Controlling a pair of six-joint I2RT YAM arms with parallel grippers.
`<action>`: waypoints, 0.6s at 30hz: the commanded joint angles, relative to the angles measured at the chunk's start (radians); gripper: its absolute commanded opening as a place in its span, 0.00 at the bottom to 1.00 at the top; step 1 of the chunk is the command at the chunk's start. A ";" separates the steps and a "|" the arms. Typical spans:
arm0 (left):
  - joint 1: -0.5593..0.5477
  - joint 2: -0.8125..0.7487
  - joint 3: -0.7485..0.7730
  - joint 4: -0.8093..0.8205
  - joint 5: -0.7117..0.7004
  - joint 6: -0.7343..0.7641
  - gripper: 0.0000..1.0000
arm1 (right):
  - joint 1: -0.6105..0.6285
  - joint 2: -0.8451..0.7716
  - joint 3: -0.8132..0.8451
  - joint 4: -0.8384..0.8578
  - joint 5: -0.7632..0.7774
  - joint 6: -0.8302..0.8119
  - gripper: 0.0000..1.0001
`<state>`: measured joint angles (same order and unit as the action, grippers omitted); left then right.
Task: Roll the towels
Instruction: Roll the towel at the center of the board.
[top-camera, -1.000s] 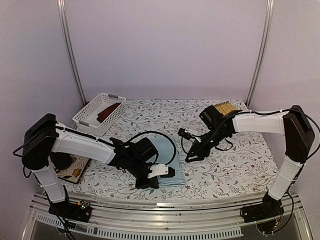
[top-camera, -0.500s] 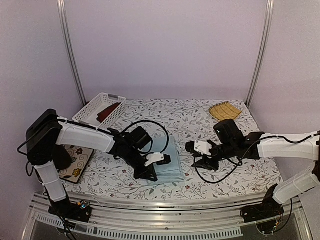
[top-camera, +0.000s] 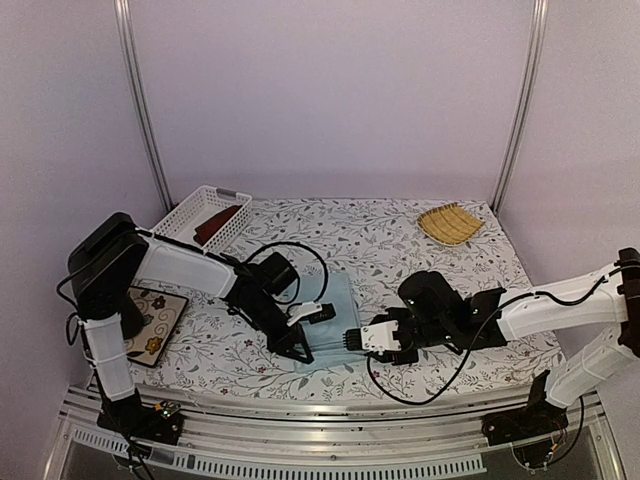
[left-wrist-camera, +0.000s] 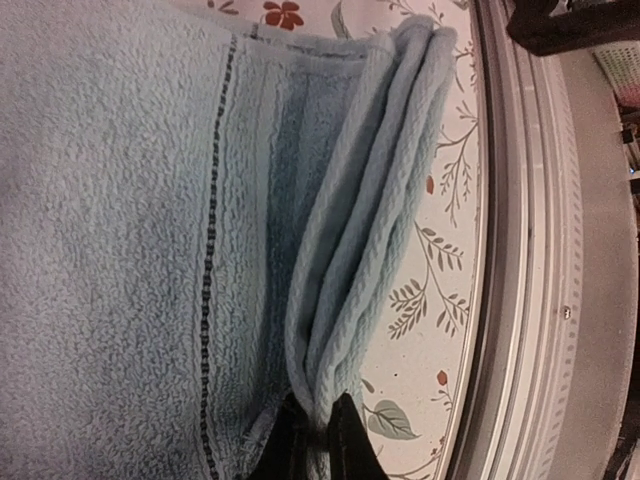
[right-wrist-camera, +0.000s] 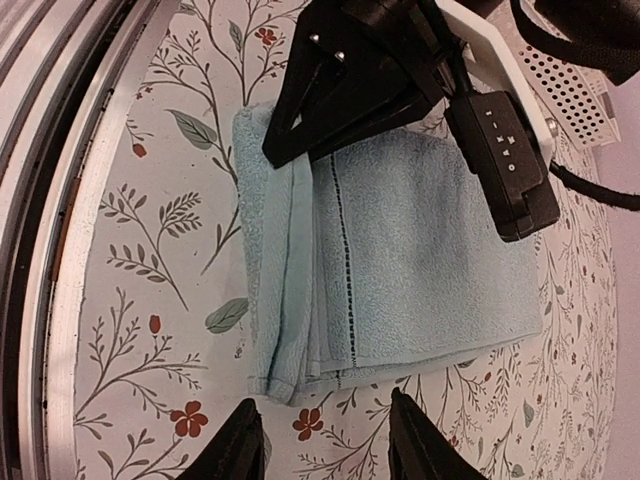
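The light blue towel (top-camera: 335, 312) lies on the flowered tablecloth, its near edge turned over into a thick fold (left-wrist-camera: 340, 230). My left gripper (left-wrist-camera: 318, 410) is shut on the end of that fold, at the towel's left end (top-camera: 303, 350). My right gripper (right-wrist-camera: 320, 400) stands open just off the towel's right end (right-wrist-camera: 290, 380), with nothing between its fingers; it sits low beside the towel (top-camera: 349, 338). The left gripper (right-wrist-camera: 285, 150) shows at the towel's far end in the right wrist view. The rust-red towel (top-camera: 218, 222) lies in the white basket.
A white basket (top-camera: 182, 232) stands at the back left and a yellow bamboo mat (top-camera: 450, 222) at the back right. A patterned tile (top-camera: 150, 330) lies at the left edge. The metal front rail (top-camera: 320, 412) runs close in front of the towel's near edge.
My right arm has swung down from the middle right of the table to the towel's right end. My left gripper has kept its hold on the fold and shifted slightly toward the back.
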<state>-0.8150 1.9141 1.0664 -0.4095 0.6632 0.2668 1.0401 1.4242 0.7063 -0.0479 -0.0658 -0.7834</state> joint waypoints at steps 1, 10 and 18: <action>0.021 0.043 0.030 -0.061 -0.018 -0.027 0.00 | 0.034 0.014 0.028 0.014 -0.070 -0.052 0.43; 0.073 0.110 0.057 -0.107 -0.020 -0.049 0.00 | 0.039 0.112 0.099 -0.095 -0.151 -0.096 0.08; 0.091 0.126 0.067 -0.130 -0.012 -0.055 0.00 | 0.038 0.265 0.177 -0.068 -0.032 -0.047 0.04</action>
<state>-0.7544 1.9888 1.1370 -0.4927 0.7464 0.2176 1.0733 1.6283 0.8303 -0.1089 -0.1551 -0.8566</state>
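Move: The rolled near edge of the blue towel has its right end about 3 cm to the right hand's left, roughly 1 cm back and 7 cm below. The flat towel's middle lies about 7 cm forward of that hand, 6 cm left and 8 cm down. The left hand already pinches the roll; the roll's right end is some 9 cm to its right, level and straight abreast. The right hand slides back and left, some 3 cm over the roll's right end, its half-open fingers closing on nothing and the wrist turning about 10 degrees counter-clockwise, then it sinks about 4 cm with shut fingertips down to the roll's near side, easing slightly forward again. The left hand keeps its pinch on the roll and creeps about 1 cm forward, its wrist tilting a little. ##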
